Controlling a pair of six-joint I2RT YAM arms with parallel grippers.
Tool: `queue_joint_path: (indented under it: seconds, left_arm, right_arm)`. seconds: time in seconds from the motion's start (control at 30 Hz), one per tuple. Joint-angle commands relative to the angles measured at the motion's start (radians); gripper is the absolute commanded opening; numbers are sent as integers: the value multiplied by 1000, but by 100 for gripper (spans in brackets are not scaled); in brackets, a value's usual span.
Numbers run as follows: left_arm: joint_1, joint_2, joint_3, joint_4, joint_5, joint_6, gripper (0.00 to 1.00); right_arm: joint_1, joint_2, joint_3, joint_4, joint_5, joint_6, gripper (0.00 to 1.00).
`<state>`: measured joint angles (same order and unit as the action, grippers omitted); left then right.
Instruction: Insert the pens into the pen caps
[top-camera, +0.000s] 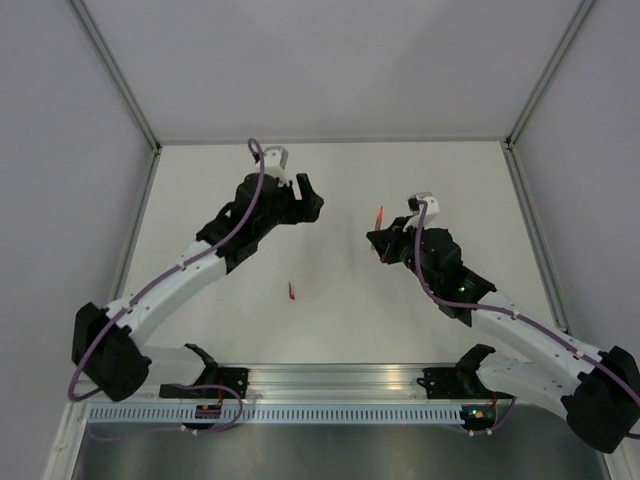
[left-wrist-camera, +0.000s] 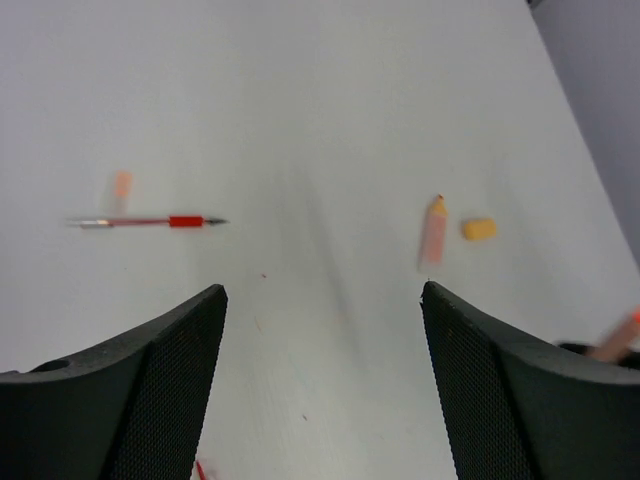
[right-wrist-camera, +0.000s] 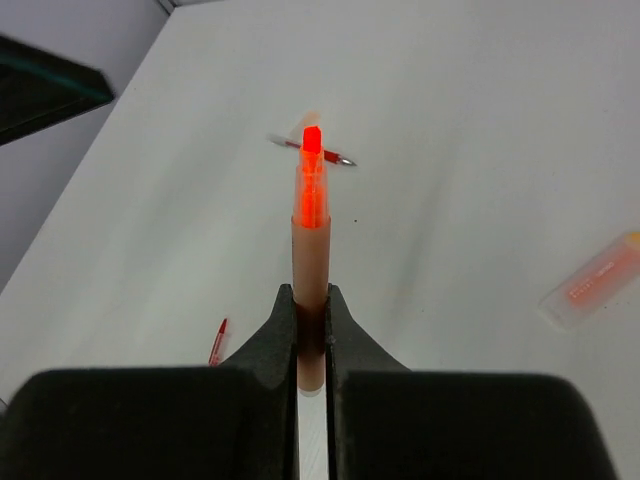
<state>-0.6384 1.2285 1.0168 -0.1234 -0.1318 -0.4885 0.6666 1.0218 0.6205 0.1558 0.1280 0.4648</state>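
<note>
My right gripper is shut on a pinkish-red pen, which points forward with its bright red tip up; it also shows in the top view. My left gripper is open and empty above the table, seen in the top view. A slim red pen lies flat to its far left, with a blurred orange stub just beyond. A pale orange-tipped pen lies to the far right beside a stubby orange cap. A small red cap lies between the arms.
The white table is walled by grey panels on the left, right and back. The red cap also lies left of my right fingers. The orange-tipped pen lies at the right of the right wrist view.
</note>
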Motion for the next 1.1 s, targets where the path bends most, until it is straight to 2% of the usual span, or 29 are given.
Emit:
queue_joint_path:
  seconds: [0.0, 0.17, 0.33, 0.57, 0.83, 0.9, 1.0, 1.07]
  left_arm:
    - [46, 184, 196, -183, -80, 166, 83]
    - [170, 400, 400, -248, -14, 267, 77]
    - [287, 621, 578, -341, 73, 310, 69]
    - [302, 744, 617, -314, 109, 392, 68]
    - [302, 848, 661, -338, 75, 447, 64]
    - [304, 853, 667, -338, 64, 432, 64]
    - [313, 884, 736, -384, 26, 297, 64]
    - [325, 901, 824, -478, -6, 115, 64]
  right_arm:
    - [5, -127, -37, 28, 94, 23, 0]
    - [4, -267, -80, 36, 157, 23, 0]
    - [4, -289, -97, 50, 170, 31, 0]
    - [4, -232, -79, 48, 136, 37, 0]
    - [4, -221, -81, 57, 128, 35, 0]
    - [4, -212, -79, 59, 127, 37, 0]
    - [4, -201, -77, 60, 117, 37, 0]
    - [4, -200, -76, 60, 117, 37, 0]
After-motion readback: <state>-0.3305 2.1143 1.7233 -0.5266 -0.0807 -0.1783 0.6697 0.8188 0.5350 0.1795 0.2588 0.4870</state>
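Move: The orange cap lies about 18 cm ahead of the open left hand, 5 cm to its left and some 25 cm below. The red pen lies across in front of the cap, about 4 cm nearer the base and 1 cm to the cap's right; the small red cap is 8 cm behind the left hand and 4 cm left. From the right hand, already gripping the orange marker, the orange cap is 22 cm ahead, 18 cm left and 20 cm below. Left hand swoops some 17 cm forward and down towards the orange cap; right hand carries marker right and up. ##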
